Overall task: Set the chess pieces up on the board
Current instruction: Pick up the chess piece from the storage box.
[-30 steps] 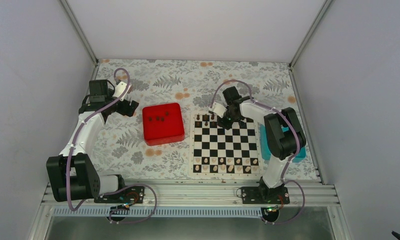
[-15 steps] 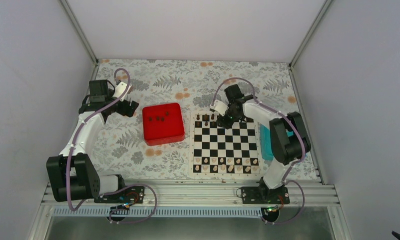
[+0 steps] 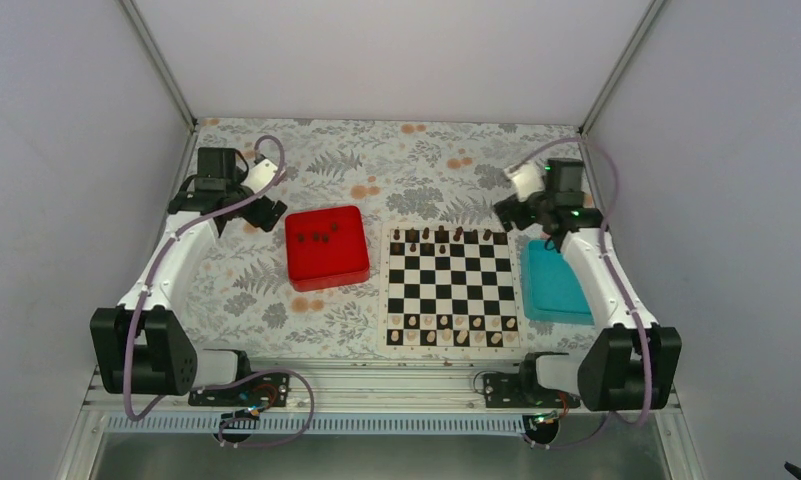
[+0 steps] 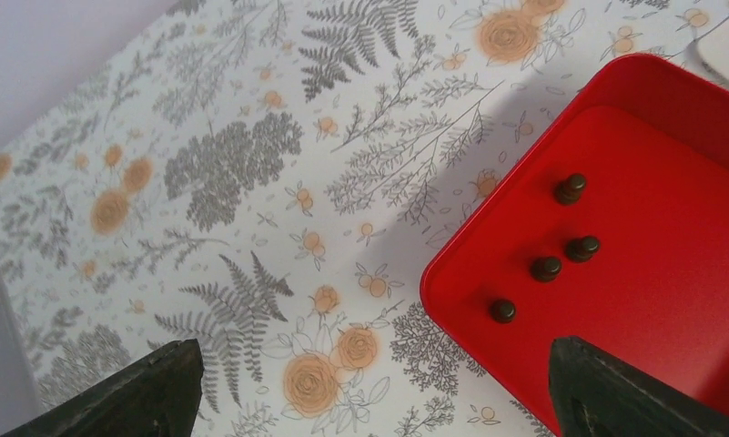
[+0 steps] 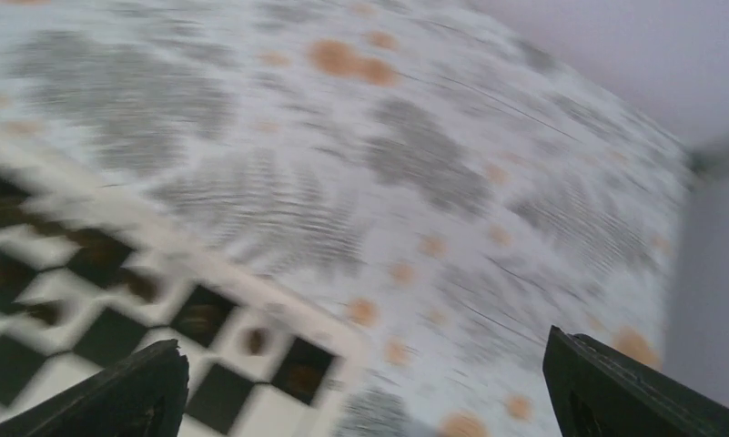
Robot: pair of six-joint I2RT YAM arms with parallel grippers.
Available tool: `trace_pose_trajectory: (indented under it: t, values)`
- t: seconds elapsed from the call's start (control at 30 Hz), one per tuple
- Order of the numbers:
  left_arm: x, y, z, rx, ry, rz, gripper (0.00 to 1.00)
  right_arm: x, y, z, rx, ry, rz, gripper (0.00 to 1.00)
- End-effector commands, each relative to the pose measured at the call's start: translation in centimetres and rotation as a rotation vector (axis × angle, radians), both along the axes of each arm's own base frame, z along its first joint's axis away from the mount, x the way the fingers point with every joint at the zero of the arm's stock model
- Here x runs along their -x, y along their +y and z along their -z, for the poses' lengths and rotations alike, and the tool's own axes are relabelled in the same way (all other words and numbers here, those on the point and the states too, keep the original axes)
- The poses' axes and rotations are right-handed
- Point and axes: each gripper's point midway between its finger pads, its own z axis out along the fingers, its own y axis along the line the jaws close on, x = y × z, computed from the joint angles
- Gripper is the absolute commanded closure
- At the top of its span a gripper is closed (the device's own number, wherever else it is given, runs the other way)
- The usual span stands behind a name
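Observation:
The board (image 3: 452, 290) lies right of centre, with several dark chess pieces (image 3: 441, 235) lined along its far row. More dark chess pieces (image 3: 321, 237) stand on the red tray (image 3: 326, 265); the left wrist view shows them (image 4: 545, 268) on that tray (image 4: 652, 309). My left gripper (image 3: 261, 212) hovers open just left of the tray, and the left wrist view shows this gripper (image 4: 379, 401) empty. My right gripper (image 3: 511, 210) is open and empty beyond the board's far right corner. Its own view is blurred, with the gripper (image 5: 365, 396) over the cloth and the board (image 5: 87, 300) at lower left.
Pale pieces (image 3: 452, 330) fill the board's two near rows. A teal tray (image 3: 554, 285) lies along the board's right side, under the right arm. The floral cloth (image 3: 396, 160) covers the table, with walls close on three sides.
My right gripper opened, let go of a dark piece on the second row from the far side, and swung off to the back right. The left wrist shifted slightly.

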Motion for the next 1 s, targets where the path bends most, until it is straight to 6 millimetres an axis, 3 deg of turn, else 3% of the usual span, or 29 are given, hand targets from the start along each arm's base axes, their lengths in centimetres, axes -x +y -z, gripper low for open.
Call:
trace_pose_trajectory:
  t: [0.0, 0.07, 0.13, 0.3, 0.47, 0.57, 0.77, 0.97]
  values:
    - [-0.3, -0.7, -1.6, -0.053, -0.002, 0.058, 0.06, -3.1, -8.9, -1.2, 0.000, -0.169, 0.374, 0.00]
    - [-0.1, -1.6, -1.3, -0.054, 0.022, 0.103, 0.06, -3.1, -11.3, -1.0, 0.039, -0.212, 0.468, 0.00]
    - [0.2, -2.7, -0.6, -0.059, 0.057, 0.152, 0.07, -3.0, -12.2, -0.7, 0.045, -0.227, 0.509, 0.00]
    - [1.1, -5.4, 2.1, -0.127, 0.146, 0.281, 0.11, -2.8, -12.5, 1.2, 0.071, -0.203, 0.510, 0.00]
    - [2.3, -7.6, 3.6, -0.210, 0.194, 0.425, 0.15, -2.7, -11.8, 2.8, 0.062, -0.140, 0.469, 0.00]
    - [2.4, -7.8, 4.9, -0.260, 0.251, 0.478, 0.16, -2.5, -11.4, 2.9, 0.051, -0.133, 0.443, 0.00]
    - [2.4, -6.5, 9.7, -0.360, 0.423, 0.519, 0.36, -2.3, -10.5, 3.6, 0.034, -0.099, 0.394, 0.00]
    - [1.6, -6.1, 11.9, -0.402, 0.465, 0.538, 0.38, -2.3, -9.8, 4.3, 0.014, -0.063, 0.366, 0.00]
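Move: The leftmost dark chess piece in the red box stands about 7 cm to the left hand's right, level with it fore and aft, some 17 cm below. The second piece is about 3 cm farther right of it, the third about 5 cm right of it; the fourth is 8 cm right of it and 3 cm farther out. From the right hand the leftmost piece lies about 44 cm left, level ahead, 18 cm down. Towards the leftmost piece in the red box the left hand first lifts slightly as it swings right, then sinks in over the box, ending about 12 cm lower, while the fingers tilt to point down, turn some 30 degrees clockwise and narrow to about two thirds open. The empty right hand swings about 10 cm right, away from the board, turning clockwise with its fingers still wide open. ##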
